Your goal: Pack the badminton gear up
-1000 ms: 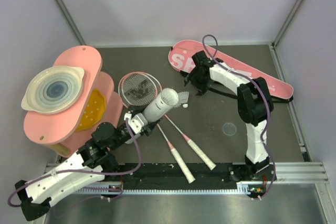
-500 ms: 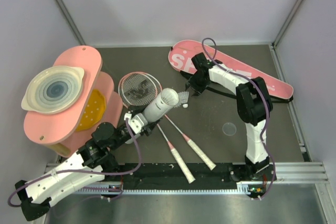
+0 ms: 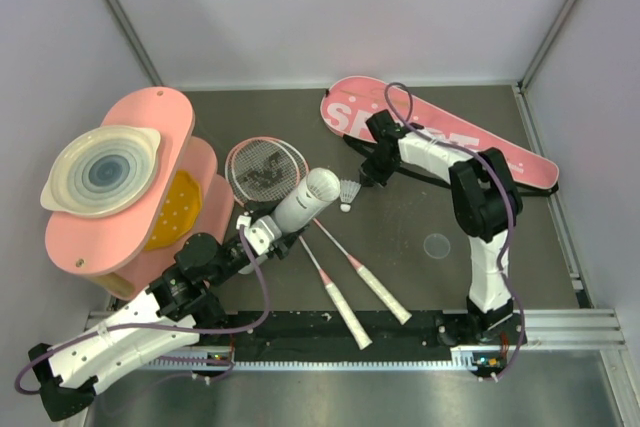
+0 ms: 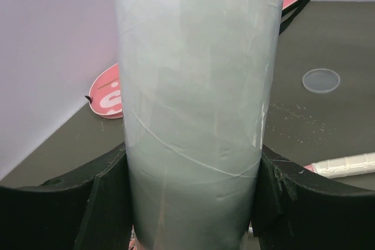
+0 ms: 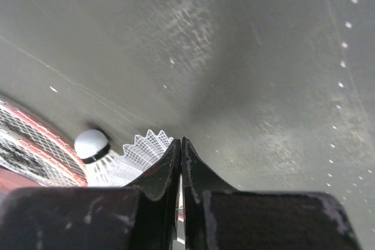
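Note:
My left gripper (image 3: 272, 230) (image 4: 193, 203) is shut on the long white tube (image 3: 306, 201) (image 4: 196, 86), which slants up over the rackets. Two pink-framed rackets (image 3: 265, 169) lie crossed, their white handle ends (image 3: 345, 309) toward the near edge. A white shuttlecock (image 3: 348, 192) (image 5: 132, 156) lies by the tube's far end. My right gripper (image 3: 368, 179) (image 5: 180, 140) is down at it with its jaws shut, and the skirt's rim runs in at the fingertips. The pink "SPORT" bag (image 3: 520, 162) (image 4: 108, 95) lies at the back right, partly under the right arm.
Pink rounded boards (image 3: 180, 127) carrying a white ringed dish (image 3: 100, 169) fill the left side. A clear round lid (image 3: 437, 245) (image 4: 321, 80) lies on the mat near the right arm. Walls close in at the left, back and right.
My right gripper has shut and shifted a little toward the shuttlecock, which has tipped slightly. The left arm and the tube have not moved.

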Available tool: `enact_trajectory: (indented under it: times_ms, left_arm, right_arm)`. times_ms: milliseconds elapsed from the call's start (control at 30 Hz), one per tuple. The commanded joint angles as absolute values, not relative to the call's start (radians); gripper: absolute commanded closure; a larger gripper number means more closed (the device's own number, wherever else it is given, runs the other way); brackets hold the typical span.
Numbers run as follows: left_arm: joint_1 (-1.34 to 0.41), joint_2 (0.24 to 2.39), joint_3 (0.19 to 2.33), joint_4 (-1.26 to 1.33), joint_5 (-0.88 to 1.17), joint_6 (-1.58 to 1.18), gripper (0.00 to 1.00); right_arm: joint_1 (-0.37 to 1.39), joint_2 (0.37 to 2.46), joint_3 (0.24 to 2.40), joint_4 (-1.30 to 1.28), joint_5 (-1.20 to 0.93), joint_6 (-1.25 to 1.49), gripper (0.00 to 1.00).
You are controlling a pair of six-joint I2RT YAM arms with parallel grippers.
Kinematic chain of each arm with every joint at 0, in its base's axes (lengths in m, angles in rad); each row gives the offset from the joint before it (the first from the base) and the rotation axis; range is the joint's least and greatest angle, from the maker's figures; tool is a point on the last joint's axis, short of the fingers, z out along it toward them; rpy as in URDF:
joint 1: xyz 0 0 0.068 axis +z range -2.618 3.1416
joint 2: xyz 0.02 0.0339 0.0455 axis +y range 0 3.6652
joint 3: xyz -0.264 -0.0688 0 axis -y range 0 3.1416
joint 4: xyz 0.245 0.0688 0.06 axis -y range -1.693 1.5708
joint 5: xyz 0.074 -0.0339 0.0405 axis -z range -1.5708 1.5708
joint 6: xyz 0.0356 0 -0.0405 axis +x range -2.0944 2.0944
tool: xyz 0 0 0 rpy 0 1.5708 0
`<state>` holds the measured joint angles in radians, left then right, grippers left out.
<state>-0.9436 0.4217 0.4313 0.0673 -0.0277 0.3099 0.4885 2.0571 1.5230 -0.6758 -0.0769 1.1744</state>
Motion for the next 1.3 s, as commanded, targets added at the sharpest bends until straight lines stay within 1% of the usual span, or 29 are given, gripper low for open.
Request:
enact_trajectory:
  times_ms: [0, 67, 167, 200, 267, 300, 367, 400, 467, 533, 733, 867, 967, 1100, 1200, 1267]
  left_arm:
    - [-0.946, 0.422, 0.457, 0.146, -0.043, 0.324, 0.89]
    - [-0.946, 0.42, 0.456, 0.146, -0.037, 0.324, 0.89]
    - [-0.946, 0.426, 0.457, 0.144, -0.035, 0.324, 0.89]
    - [-0.946, 0.425, 0.457, 0.146, -0.035, 0.324, 0.89]
    - [-0.946, 0.428, 0.459, 0.144, -0.032, 0.324, 0.9]
    - [-0.946, 0.429, 0.459, 0.144, -0.031, 0.325, 0.89]
    - [-0.948, 0.431, 0.457, 0.144, -0.031, 0.325, 0.9]
    - [-0.946, 0.433, 0.459, 0.144, -0.031, 0.324, 0.9]
    - [-0.946, 0.437, 0.457, 0.144, -0.029, 0.325, 0.89]
    - [-0.946, 0.445, 0.459, 0.143, -0.029, 0.327, 0.89]
    - [-0.946, 0.46, 0.459, 0.146, -0.02, 0.324, 0.9]
    - [-0.946, 0.469, 0.46, 0.149, -0.015, 0.322, 0.9]
    - [-0.948, 0.474, 0.46, 0.149, -0.014, 0.322, 0.9]
    - [-0.946, 0.479, 0.457, 0.149, -0.018, 0.322, 0.9]
    - [-0.946, 0.48, 0.459, 0.149, -0.017, 0.324, 0.9]
    - [-0.946, 0.479, 0.457, 0.152, -0.023, 0.324, 0.9]
  right_arm:
    - [0.476, 1.924, 1.474, -0.652, -0.06, 1.18, 1.0]
    - [0.468, 1.852, 1.451, -0.644, -0.025, 1.163, 1.0]
    - [0.465, 1.757, 1.413, -0.612, -0.008, 1.08, 1.0]
    - [0.463, 1.734, 1.388, -0.594, -0.012, 1.015, 1.0]
    - [0.463, 1.682, 1.356, -0.523, -0.05, 0.953, 1.0]
    - [0.462, 1.62, 1.304, -0.487, -0.078, 0.886, 1.0]
    - [0.462, 1.553, 1.24, -0.348, -0.176, 0.829, 1.0]
    - [0.462, 1.475, 1.176, -0.301, -0.207, 0.787, 1.0]
    - [0.459, 1.407, 1.134, -0.235, -0.279, 0.749, 1.0]
    - [0.459, 1.323, 1.121, -0.226, -0.351, 0.717, 1.0]
    - [0.459, 1.09, 1.146, -0.193, -0.437, 0.69, 1.0]
    - [0.472, 1.023, 1.213, -0.176, -0.5, 0.695, 1.0]
    - [0.497, 1.019, 1.282, -0.175, -0.546, 0.699, 1.0]
    - [0.602, 1.006, 1.344, -0.164, -0.525, 0.67, 1.0]
    - [0.644, 1.003, 1.35, -0.14, -0.514, 0.679, 1.0]
    - [0.682, 1.005, 1.315, -0.073, -0.514, 0.702, 1.0]
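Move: The shuttlecock is already pinched by its skirt in the right hand, low over the table; it is bound for the tube's open mouth, about 9 cm to that hand's left, 16 cm back and roughly 32 cm higher. On the table, the racket heads lie some 22 cm left and 4 cm ahead of the right hand, the clear lid 18 cm right and 15 cm back. From the left hand, gripping the tube, the mouth is about 5 cm right, 3 cm ahead and 12 cm up. The shuttlecock, kept in the right hand's shut fingers, is swept up about 40 cm and back nearly 20 cm towards the tube's mouth, after a short first pull back and to the right. On the way the wrist swings some 90 degrees, from pointing down to level and leftward. The left hand keeps its grip on the tube and lowers it slightly, by 1.5 cm. ##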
